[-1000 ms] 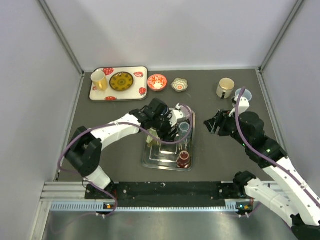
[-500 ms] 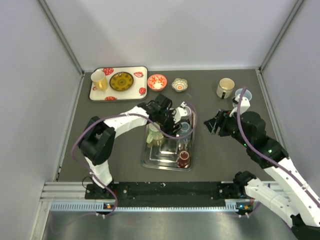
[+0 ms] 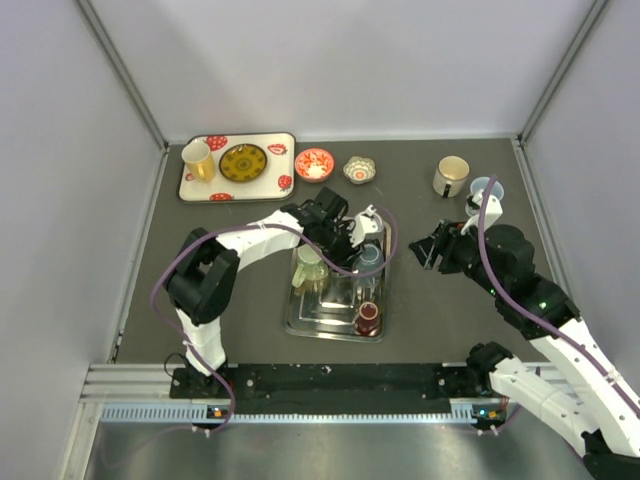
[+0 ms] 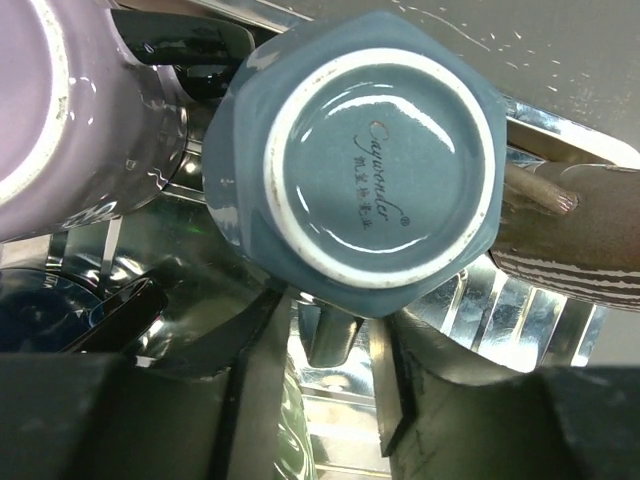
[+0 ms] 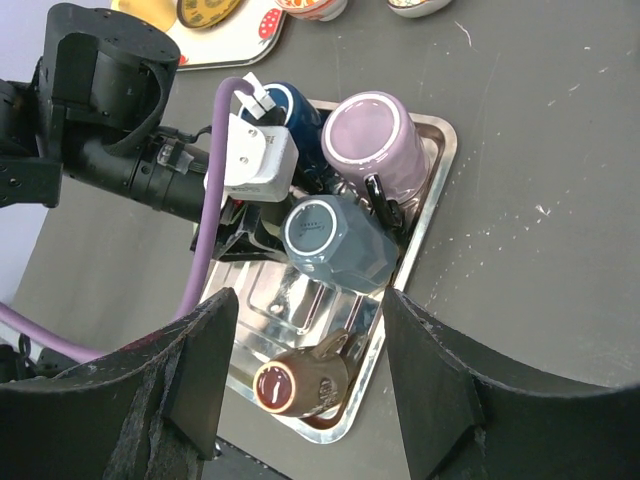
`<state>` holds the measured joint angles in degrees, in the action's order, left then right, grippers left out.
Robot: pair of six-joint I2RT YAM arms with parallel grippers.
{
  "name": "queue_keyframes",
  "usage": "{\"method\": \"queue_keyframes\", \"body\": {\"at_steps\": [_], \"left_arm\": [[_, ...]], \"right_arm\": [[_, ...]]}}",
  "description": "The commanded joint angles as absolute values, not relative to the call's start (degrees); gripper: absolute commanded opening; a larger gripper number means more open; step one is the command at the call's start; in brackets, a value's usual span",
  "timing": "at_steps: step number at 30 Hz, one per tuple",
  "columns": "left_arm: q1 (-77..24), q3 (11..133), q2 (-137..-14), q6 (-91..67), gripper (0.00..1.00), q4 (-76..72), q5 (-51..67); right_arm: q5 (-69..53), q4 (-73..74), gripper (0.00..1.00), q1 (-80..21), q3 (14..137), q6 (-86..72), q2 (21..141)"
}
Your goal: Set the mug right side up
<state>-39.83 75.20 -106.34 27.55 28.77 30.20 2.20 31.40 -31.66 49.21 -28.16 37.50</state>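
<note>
A blue-grey hexagonal mug [image 4: 380,170] stands upside down, leaning, in the metal tray [image 3: 300,325]. It also shows in the top view [image 3: 368,258] and the right wrist view [image 5: 335,240]. My left gripper [image 4: 330,375] is open, its fingers on either side of the mug's handle [image 4: 335,335] with gaps on both sides. In the top view the left gripper [image 3: 350,245] sits over the tray's far end. My right gripper [image 3: 428,248] is open and empty, hovering to the right of the tray.
The tray also holds a purple mug [image 5: 375,145], a dark blue mug [image 5: 290,110], a green mug [image 3: 310,268] and a brown mug [image 5: 300,380]. A patterned tray [image 3: 237,166], two small bowls, a cream mug [image 3: 451,176] and a small cup [image 3: 487,190] stand at the back.
My left arm has swung its elbow forward and the gripper has closed in on the blue-grey mug, uncovering the green mug. The right arm has barely moved.
</note>
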Motion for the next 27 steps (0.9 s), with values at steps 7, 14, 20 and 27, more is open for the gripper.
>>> {"method": "queue_keyframes", "body": {"at_steps": [7, 14, 20, 27], "left_arm": [[-39.90, 76.55, -106.97, 25.49, 0.11, 27.16, 30.32], [-40.52, 74.18, -105.03, 24.08, 0.00, 25.66, 29.18], [-41.83, 71.02, -100.20, 22.77, 0.00, 24.87, 28.22], [-42.98, 69.26, -92.56, 22.41, 0.00, 26.54, 25.67]], "right_arm": [[1.67, 31.29, 0.60, -32.08, 50.10, -29.00, 36.21], [1.14, 31.29, 0.60, -32.08, 50.19, -29.71, 35.95], [1.32, 31.38, 0.60, -32.08, 50.27, -30.06, 35.07], [1.32, 31.99, 0.60, -32.08, 51.50, -29.79, 34.72]]}}
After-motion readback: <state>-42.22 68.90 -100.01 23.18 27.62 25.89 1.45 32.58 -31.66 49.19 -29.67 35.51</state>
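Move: The blue-grey mug, upside down in the tray, has its middle about 5 cm right of the left hand, level with it ahead and in height; its handle lies between the open fingertips. The purple mug stands 8 cm ahead of the blue-grey mug, the small brown mug 13 cm back of it. The green mug is about 8 cm left of the left hand and 1 ahead. From the right hand, the blue-grey mug lies roughly 7 cm ahead, 10 left and 20 below. Left fingers close on the blue-grey mug's handle, then draw it about 2.5 cm back and 1 cm left. ##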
